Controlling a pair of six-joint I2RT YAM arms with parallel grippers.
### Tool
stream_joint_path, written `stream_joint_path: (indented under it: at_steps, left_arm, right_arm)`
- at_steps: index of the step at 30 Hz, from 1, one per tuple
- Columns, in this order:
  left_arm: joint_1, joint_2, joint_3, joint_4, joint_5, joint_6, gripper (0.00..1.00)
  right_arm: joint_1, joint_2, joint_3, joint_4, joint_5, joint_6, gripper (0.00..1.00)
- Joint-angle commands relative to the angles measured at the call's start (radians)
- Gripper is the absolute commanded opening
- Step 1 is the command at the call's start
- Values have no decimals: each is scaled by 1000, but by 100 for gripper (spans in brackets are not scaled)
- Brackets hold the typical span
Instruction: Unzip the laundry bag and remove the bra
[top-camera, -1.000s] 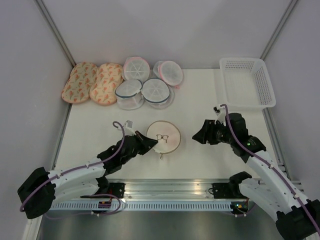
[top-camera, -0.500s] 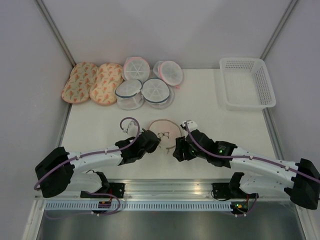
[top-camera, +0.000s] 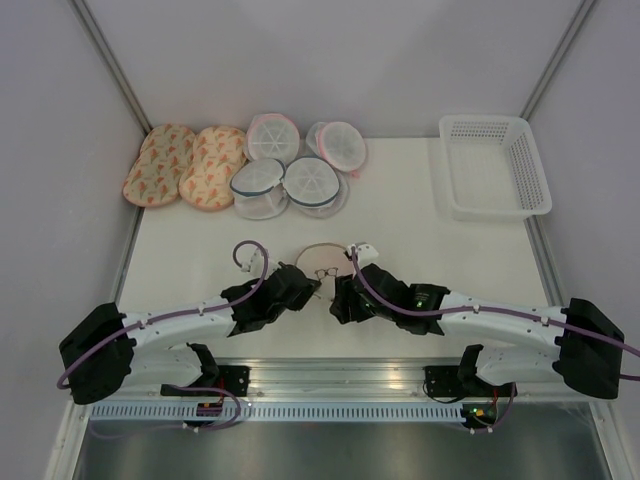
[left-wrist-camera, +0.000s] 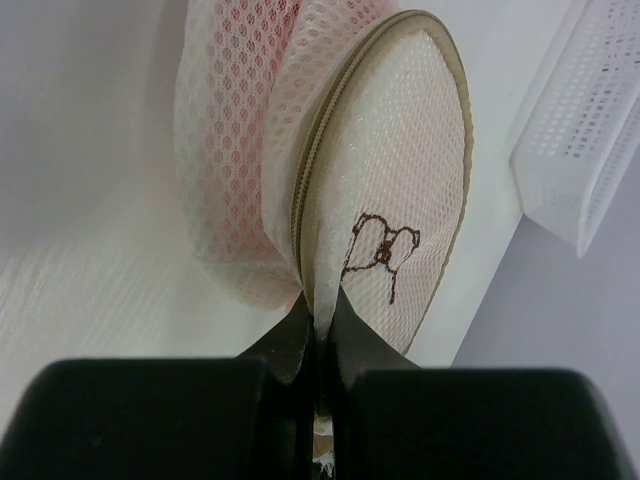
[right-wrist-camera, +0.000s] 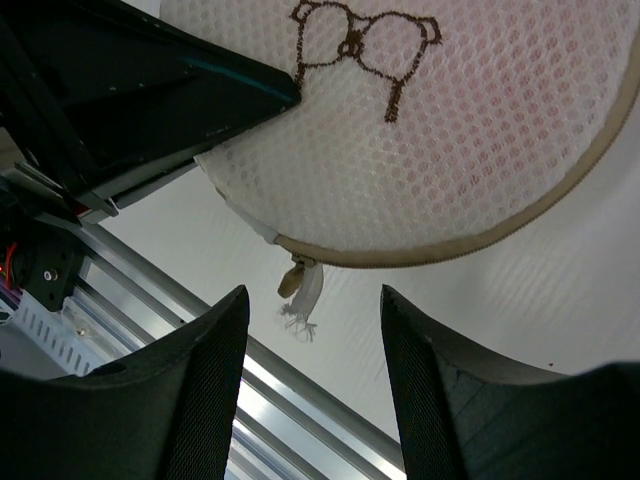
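Note:
The laundry bag (top-camera: 322, 262) is a round peach mesh pouch with a dark glasses mark, lying near the table's front middle. It also shows in the left wrist view (left-wrist-camera: 400, 190) and the right wrist view (right-wrist-camera: 450, 140). My left gripper (top-camera: 308, 290) is shut on the bag's near edge (left-wrist-camera: 318, 300), beside its zipper seam. My right gripper (top-camera: 342, 300) is open, its fingers on either side of the zipper pull (right-wrist-camera: 302, 285), which hangs with a frayed white tab between and above them. Pink fabric of the bra (left-wrist-camera: 235, 130) shows through the mesh inside the bag.
Two orange-patterned oval pouches (top-camera: 185, 165) and several white round mesh pouches (top-camera: 290, 165) lie at the back left. A white plastic basket (top-camera: 493, 165) stands at the back right. The metal rail (top-camera: 330, 385) runs along the table's front edge.
My right arm has swung in from the right to the bag's near edge. My left gripper has stayed on the bag's edge, and the bag has shifted slightly.

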Motion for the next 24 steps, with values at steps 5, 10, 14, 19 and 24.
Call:
stream_joint_path:
  at_steps: [5,10,14,19,24]
  left_arm:
    - [-6,44,0,42,111,-74,2]
    - [-8,35,-7,73,113,-56,2]
    - [-8,15,-13,82,97,-44,2]
    - [-6,-37,-44,92,64,7,2]
    - [-5,-131,-90,90,15,123,2]
  right_arm:
    - [8,74,68,57,4,20,58]
    - [14,102,71,48,19,36,46]
    - [20,111,82,-24,65,58,24]
    - [28,110,108,-197,160,79,4]
    - [28,97,112,-392,238,107,0]
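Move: From the right hand, the zip-end tab on the bag's near edge lies about 2 cm below and 1 cm to the left, between the open fingers. The left gripper's tips, already pinching the bag, are some 4 cm ahead and 4 cm left of this hand; the laundry bag's middle is about 7 cm ahead, 3 cm left. From the left hand the tab lies about 4 cm back and 3 cm right, slightly lower. Lower the right gripper about 2 cm over the zip-end tab and shut the fingers fully on it from roughly half open, then ease that hand some 1.5 cm to the right, rolling it slightly. Keep the left gripper's pinch on the bag: let it sink about 1 cm while drawing back and left, then raise it about 2 cm. ##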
